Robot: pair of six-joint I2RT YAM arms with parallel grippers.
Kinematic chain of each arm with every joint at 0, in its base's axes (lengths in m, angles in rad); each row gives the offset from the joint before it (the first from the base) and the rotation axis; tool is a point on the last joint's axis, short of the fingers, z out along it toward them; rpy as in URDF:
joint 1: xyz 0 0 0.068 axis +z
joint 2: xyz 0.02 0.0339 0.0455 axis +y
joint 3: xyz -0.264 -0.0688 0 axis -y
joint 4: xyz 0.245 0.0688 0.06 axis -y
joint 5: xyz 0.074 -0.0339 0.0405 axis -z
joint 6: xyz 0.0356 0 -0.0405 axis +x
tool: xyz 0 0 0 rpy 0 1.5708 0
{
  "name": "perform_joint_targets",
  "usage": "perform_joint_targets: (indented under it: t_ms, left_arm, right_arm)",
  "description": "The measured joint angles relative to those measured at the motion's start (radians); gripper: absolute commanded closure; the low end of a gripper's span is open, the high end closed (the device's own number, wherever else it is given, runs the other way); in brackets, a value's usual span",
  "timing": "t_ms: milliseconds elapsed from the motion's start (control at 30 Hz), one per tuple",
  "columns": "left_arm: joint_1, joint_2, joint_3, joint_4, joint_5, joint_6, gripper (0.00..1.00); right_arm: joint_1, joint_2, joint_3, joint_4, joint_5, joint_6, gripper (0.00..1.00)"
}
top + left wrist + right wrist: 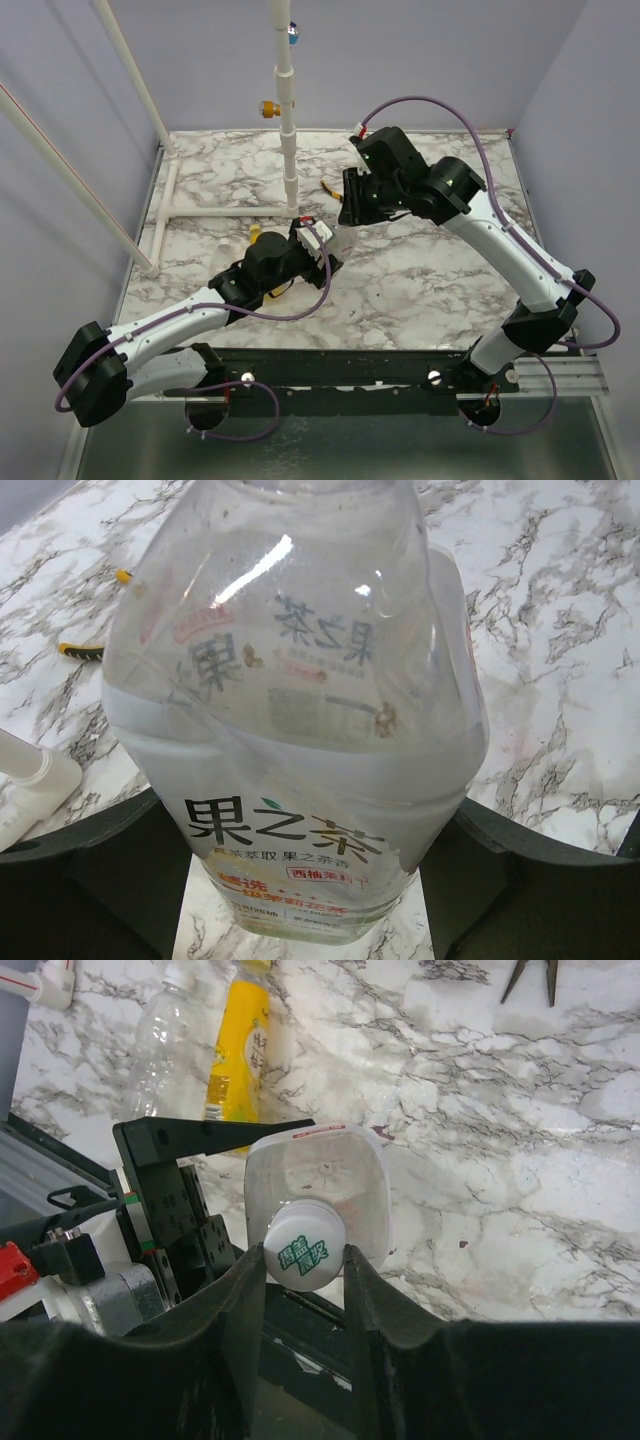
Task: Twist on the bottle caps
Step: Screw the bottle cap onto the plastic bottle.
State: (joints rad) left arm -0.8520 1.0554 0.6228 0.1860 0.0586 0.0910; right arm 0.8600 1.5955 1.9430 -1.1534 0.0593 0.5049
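Observation:
The clear bottle (300, 730) with the green-and-white label is held between the fingers of my left gripper (300, 880), which is shut on its lower body. It also shows in the right wrist view (330, 1175) and the top view (340, 240). My right gripper (305, 1260) is shut on the whitish cap (305, 1250) with green print, which sits on this bottle's neck. In the top view the left gripper (320, 252) and right gripper (349, 215) meet at mid-table. The yellow bottle (242, 1050) lies beyond. Blue and yellow caps show in the top view.
A second clear bottle (165, 1050) lies beside the yellow one. Yellow-handled pliers (335, 190) lie behind the right gripper. A white pipe frame (288, 120) stands at the back and left of the marble table (440, 290).

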Motion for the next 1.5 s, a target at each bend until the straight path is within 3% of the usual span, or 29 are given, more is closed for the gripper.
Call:
perform_joint_targets:
  t_ms: [333, 800, 933, 1267, 1500]
  left_arm:
    - [-0.003, 0.013, -0.014, 0.076, 0.000, -0.006, 1.00]
    - [-0.008, 0.053, -0.015, 0.152, 0.002, -0.036, 1.00]
    - [-0.008, 0.053, -0.015, 0.166, 0.005, -0.053, 1.00]
    - [-0.004, 0.053, -0.014, 0.171, 0.044, -0.103, 1.00]
    - [0.001, 0.050, -0.006, 0.164, 0.101, -0.149, 1.00]
  right_arm:
    - [0.001, 0.043, 0.021, -0.016, 0.006, 0.000, 0.53]
    - [0.002, 0.042, 0.035, -0.018, 0.042, 0.000, 0.10]
    - [0.003, -0.004, -0.015, 0.033, 0.062, -0.001, 0.03]
    - [0.005, -0.278, -0.315, 0.409, 0.027, -0.085, 0.00]
    - [0.005, -0.316, -0.441, 0.623, 0.001, -0.168, 0.00]
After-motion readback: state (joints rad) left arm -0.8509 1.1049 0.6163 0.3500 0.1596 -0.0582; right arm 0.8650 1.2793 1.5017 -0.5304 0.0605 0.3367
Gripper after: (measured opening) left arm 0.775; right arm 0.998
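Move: The cap sits on the plastic bottle's mouth between the right fingers, about 1 cm below the hand point. Some 28 cm lower on the table, the yellow bottle lies roughly 16 cm left and level, the clear bottle 26 cm left and 2 ahead, and the pliers 18 cm straight ahead. From the left hand, gripping this bottle, the cap is about 11 cm up, 2 forward and 2 right. Right fingers open wide, freeing the cap, then lift about 5 cm, tilting up; left carries bottle 3 cm right. ##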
